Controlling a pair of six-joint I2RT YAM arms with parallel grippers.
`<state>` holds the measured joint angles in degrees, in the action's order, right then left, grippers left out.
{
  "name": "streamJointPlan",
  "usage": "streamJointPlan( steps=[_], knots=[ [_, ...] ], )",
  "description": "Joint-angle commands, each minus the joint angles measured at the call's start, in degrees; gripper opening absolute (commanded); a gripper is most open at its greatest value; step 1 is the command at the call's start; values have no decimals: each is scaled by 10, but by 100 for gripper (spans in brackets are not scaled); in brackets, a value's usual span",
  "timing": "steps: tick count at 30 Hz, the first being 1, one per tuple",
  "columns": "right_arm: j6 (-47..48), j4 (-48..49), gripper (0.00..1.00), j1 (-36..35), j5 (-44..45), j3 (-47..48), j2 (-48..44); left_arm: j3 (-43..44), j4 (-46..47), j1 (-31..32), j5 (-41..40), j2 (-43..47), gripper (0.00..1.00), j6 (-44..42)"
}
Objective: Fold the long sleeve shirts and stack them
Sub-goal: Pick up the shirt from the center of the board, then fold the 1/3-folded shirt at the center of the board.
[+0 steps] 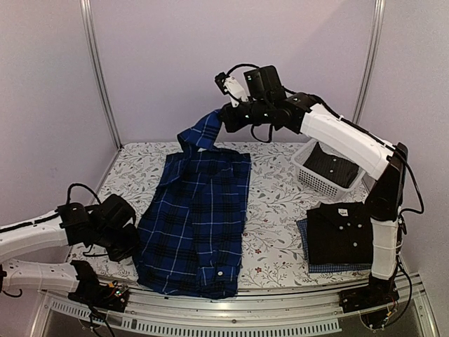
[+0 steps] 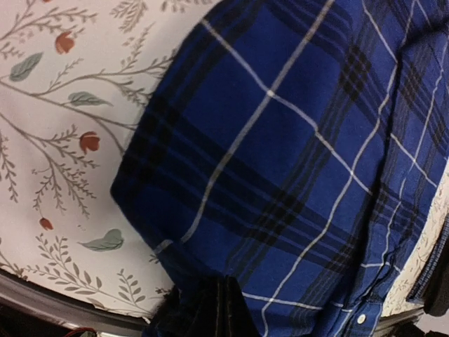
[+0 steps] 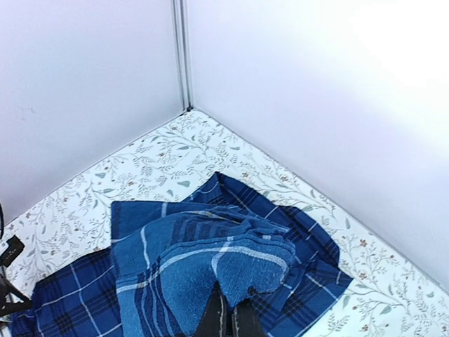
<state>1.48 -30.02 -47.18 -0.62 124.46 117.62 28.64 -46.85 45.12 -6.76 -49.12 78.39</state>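
Observation:
The dark blue plaid shirt (image 1: pixel 196 210) lies lengthwise down the middle of the table. One sleeve is lifted off the surface, bunched in my right gripper (image 1: pixel 226 119), which is shut on the cloth (image 3: pixel 210 260) with fingertips (image 3: pixel 231 317) pinching a fold. My left gripper (image 1: pixel 133 247) sits low at the shirt's near-left edge. In the left wrist view it (image 2: pixel 224 309) is shut on the plaid cloth (image 2: pixel 280 140). A folded black shirt (image 1: pixel 344 228) with white buttons rests on a folded fine blue check shirt (image 1: pixel 335 267) at the near right.
A white lattice basket (image 1: pixel 317 181) stands at the back right with a dark garment (image 1: pixel 330 163) inside. The floral tablecloth (image 1: pixel 277 203) shows between the plaid shirt and the stack. Walls and metal posts close off the back and sides.

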Motion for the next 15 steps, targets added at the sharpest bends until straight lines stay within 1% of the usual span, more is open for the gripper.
streamJointPlan(
  steps=[1,6,12,15],
  knots=[
    [81,40,0,2,62,15,19,87,49,16,15,-73,0,-141],
    [101,70,0,7,107,20,12,153,76,51,59,-147,0,-237],
    [109,78,0,20,146,14,-10,184,85,88,125,-205,0,-279],
    [113,78,0,20,165,-8,-28,190,86,100,146,-223,0,-290]
  ],
)
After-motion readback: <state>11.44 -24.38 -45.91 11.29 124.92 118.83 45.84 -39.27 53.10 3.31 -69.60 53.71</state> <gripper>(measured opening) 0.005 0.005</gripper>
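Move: The left gripper already pinches the shirt's near left corner. The folded sleeve's buttoned cuff lies about 30 cm to its right, 6 cm nearer the base and 5 cm lower; that sleeve's middle is some 24 cm right and 16 cm ahead of the gripper. The right gripper holds the upper left part of the shirt high up: the right shoulder lies roughly 22 cm ahead, 9 cm right and 33 cm below, the sleeve's middle 10 cm back and 8 cm left. Keep both grippers shut on the cloth and carry the near left corner to the right towards the buttoned cuff, about 11 cm in a shallow arc that rises some 5 cm and then starts to sink, turning the left wrist about 35 degrees clockwise. With the right gripper, ease the raised part forward about 4 cm and a little right towards the shoulder, fingers tipping up slightly. ##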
